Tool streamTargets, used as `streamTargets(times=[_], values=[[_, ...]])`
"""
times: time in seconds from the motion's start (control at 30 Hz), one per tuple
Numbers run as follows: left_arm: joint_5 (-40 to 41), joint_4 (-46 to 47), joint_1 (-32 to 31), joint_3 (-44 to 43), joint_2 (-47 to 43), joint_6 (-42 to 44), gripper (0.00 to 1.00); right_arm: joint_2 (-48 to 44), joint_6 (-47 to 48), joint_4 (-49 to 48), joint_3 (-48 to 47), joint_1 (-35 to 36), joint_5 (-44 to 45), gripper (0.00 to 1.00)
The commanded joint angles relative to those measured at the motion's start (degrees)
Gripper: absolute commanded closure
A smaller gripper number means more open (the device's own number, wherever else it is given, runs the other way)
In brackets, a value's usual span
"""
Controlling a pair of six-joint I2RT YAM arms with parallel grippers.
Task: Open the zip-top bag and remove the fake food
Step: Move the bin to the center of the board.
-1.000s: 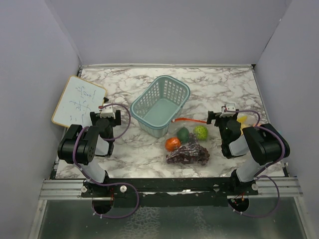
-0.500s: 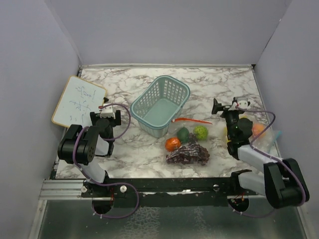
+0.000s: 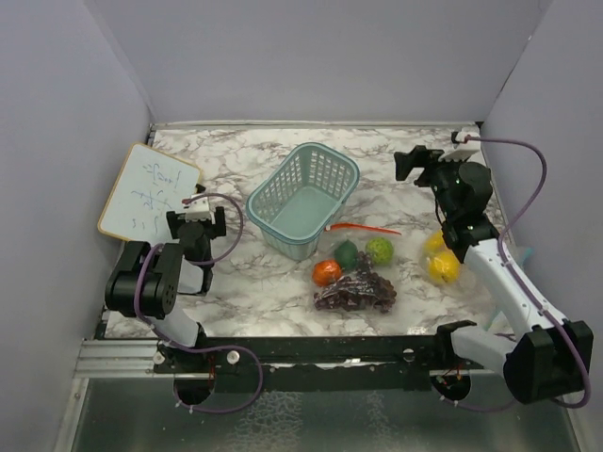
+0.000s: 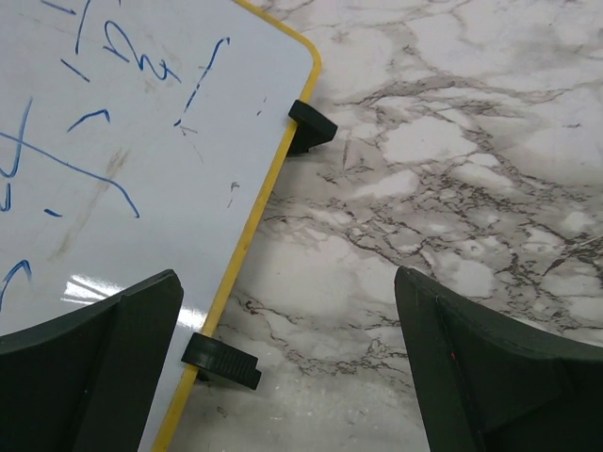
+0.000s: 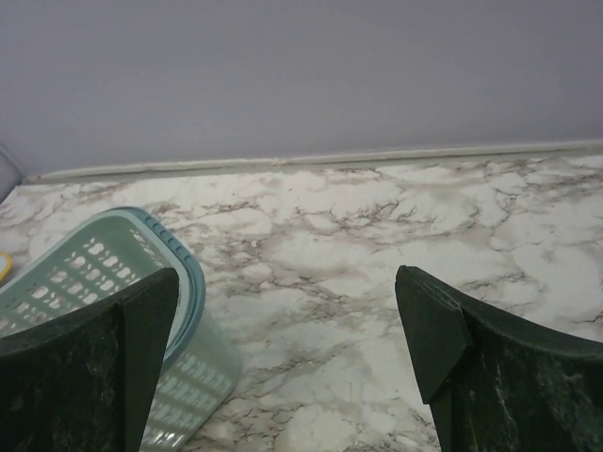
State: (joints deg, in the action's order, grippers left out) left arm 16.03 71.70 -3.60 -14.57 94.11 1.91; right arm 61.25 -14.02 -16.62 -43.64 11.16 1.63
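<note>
The clear zip-top bag point(image 3: 363, 282) lies at the front middle of the marble table, its red zip strip point(image 3: 363, 228) on the far side. An orange point(image 3: 327, 273), a dark green piece point(image 3: 347, 254), a lime point(image 3: 380, 250) and purple grapes point(image 3: 356, 292) sit in it. Two yellow fruits point(image 3: 443, 266) lie to the right, partly behind my right arm. My right gripper point(image 3: 419, 162) point(image 5: 287, 282) is raised at the back right, open and empty, facing the back wall. My left gripper point(image 3: 193, 212) point(image 4: 287, 282) hangs open and empty over the whiteboard's edge.
A teal mesh basket point(image 3: 303, 198) point(image 5: 104, 282) stands behind the bag. A small yellow-framed whiteboard point(image 3: 148, 191) point(image 4: 141, 160) leans at the left on black clip feet point(image 4: 221, 363). Grey walls close in the left, back and right sides.
My right arm has swung up and back from low at the front right to high over the back right, uncovering the yellow fruits. The left arm has barely shifted.
</note>
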Motion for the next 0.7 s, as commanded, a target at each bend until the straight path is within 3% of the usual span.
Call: streamTargets(times=[0.0,0.07,0.13,0.33,0.5,0.57,0.67], values=[[1.54,-9.62,-1.18,-2.92,-8.92,-0.72,0.01,5.05,-2.79,16.38,-9.09,0.09,-9.55,0.01],[1.8,-21.23,-1.22,-6.39,-13.33,-2.78,0.01,8.02,-3.86,19.27,-12.66,0.97,-10.03,0.01],[2.41,-24.97,-1.24,-8.17,-16.45,-7.74,0.01,11.3,-4.76,22.2,-16.52,2.45,-9.08,0.01],[1.65,-32.02,-2.55,-10.53,-19.48,-20.14,0.01,20.79,-5.23,25.54,-24.49,10.87,-2.58,0.19],[-3.78,-40.07,-4.6,-10.52,-25.05,-28.96,0.01,25.32,-2.07,23.77,-27.22,15.17,-1.47,0.42],[-1.78,-44.57,-6.34,-9.07,-30.21,-33.99,0.01,26.47,2.66,21.95,-27.98,15.21,-1.6,0.43],[3.97,-50.83,-9.68,-5.98,-38.55,-37.69,0.01,28.77,12.24,21.01,-30.51,15.17,-4.03,0.35]])
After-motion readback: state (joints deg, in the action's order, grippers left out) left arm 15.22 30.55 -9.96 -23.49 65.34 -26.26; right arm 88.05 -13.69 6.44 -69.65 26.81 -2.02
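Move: The bin's middle lies about 24 cm to the left of my right hand, some 3 cm farther out and roughly 22 cm lower. Of the bagged food beside it, the dark green food is about 13 cm left and 9 cm nearer me than that hand, and the light green food about 5 cm left and 8 cm nearer. From my left hand the bin's middle is some 25 cm to the right, 3 cm farther out and about level; the whiteboard is about 12 cm left of that hand and 7 cm farther out. I sweep my right hand about 15 cm left to above the bin's right rim, sinking some 7 cm as I go, tipping the fingers down, turning them counter-clockwise about 20 degrees and part-closing them. Meanwhile I lift my left hand, open throughout, about 8 cm net with a short dip on the way, and shift it right towards the bin, rolling it so its left side drops. ##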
